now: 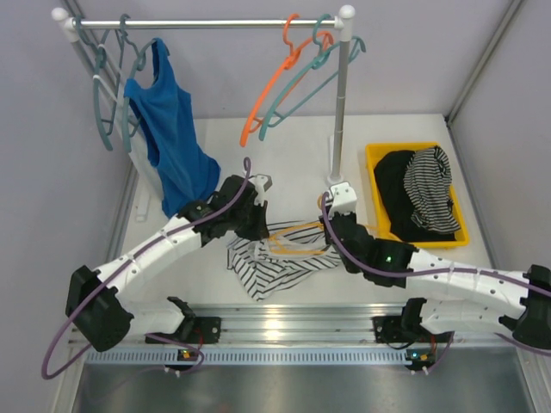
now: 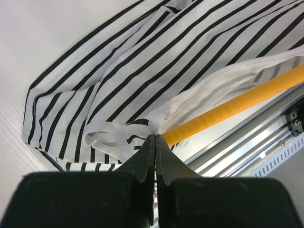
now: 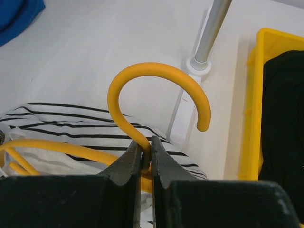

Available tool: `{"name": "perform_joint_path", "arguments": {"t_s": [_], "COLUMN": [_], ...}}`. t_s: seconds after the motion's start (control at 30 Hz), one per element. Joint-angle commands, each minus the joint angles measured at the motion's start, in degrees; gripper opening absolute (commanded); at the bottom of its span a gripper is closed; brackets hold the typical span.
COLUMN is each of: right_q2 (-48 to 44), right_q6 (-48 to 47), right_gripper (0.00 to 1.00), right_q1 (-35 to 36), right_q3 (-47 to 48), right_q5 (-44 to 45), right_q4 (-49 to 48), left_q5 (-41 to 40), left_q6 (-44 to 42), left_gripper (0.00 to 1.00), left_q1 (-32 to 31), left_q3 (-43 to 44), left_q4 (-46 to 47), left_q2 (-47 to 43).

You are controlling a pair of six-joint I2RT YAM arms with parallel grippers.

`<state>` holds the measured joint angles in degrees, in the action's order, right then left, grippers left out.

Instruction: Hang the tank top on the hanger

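The black-and-white striped tank top (image 1: pixel 274 265) lies crumpled on the table between the two arms. The amber hanger (image 1: pixel 297 239) lies partly inside it. My left gripper (image 1: pixel 255 225) is at the top's left upper edge. In the left wrist view this gripper (image 2: pixel 156 137) is shut on a pinch of the tank top's (image 2: pixel 118 71) white hem, right beside the hanger's arm (image 2: pixel 228 108), which lies in plain view over the fabric. My right gripper (image 3: pixel 146 143) is shut on the hanger's neck, just below its hook (image 3: pixel 156 76), with the tank top (image 3: pixel 57 118) behind it.
A clothes rail at the back carries a blue tank top (image 1: pixel 168 129), teal hangers (image 1: pixel 108 99) and a red-orange hanger (image 1: pixel 275 82). Its right post (image 1: pixel 343 103) stands just beyond my right gripper. A yellow bin (image 1: pixel 372 172) with dark garments sits at the right. A metal rail (image 1: pixel 293 323) runs along the near edge.
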<state>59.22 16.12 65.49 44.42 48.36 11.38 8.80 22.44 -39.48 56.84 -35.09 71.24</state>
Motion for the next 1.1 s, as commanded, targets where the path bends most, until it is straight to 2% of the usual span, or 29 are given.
{"name": "perform_joint_path", "arguments": {"t_s": [0.0,0.3,0.53,0.83,1.07], "right_q2": [1.07,3.18,4.94,4.94,5.11], "right_q6": [0.84,0.05,0.93,0.49,-2.05], "right_gripper": [0.00,0.00,0.00,0.00,0.00], "right_q1": [1.57,1.57,1.65,2.09,2.53], "right_q3": [4.18,6.90,10.76,12.17,14.46], "right_q5": [0.77,2.18,6.83,7.10,5.96], "right_q4": [-3.20,-4.70,-3.91,-7.24,-9.79], "left_q5": [-0.98,-1.24,-1.85,-5.63,-8.18], "left_q6": [0.15,-0.90,0.59,3.40,4.46], "left_gripper": [0.00,0.00,0.00,0.00,0.00], "left_q1": [-0.15,-0.68,-1.65,-2.17,-2.09], "left_q3": [3.80,10.57,13.56,18.39,18.75], "left_q4": [-1.99,-6.30,-7.54,-7.36,-7.36], "left_q2": [-1.11,-2.07,-2.77,-4.45,-5.94]}}
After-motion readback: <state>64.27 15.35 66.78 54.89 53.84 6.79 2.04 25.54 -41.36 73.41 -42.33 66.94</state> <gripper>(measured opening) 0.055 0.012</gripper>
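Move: The left hand already pinches the striped tank top's left strap; the hanger's left end lies about 2 cm to its right and 2 cm below. The tank top's body is roughly 6 cm back, 8 cm right and 11 cm below. From the right hand, already gripping the hanger at its hook, that left end lies about 18 cm left, 5 cm back and 6 cm lower; the rack post's foot is some 12 cm ahead, 3 cm right, 20 cm below. Left hand, strap still pinched, lifts about 12 cm around the hanger's left end; right raises the hanger 7 cm. ##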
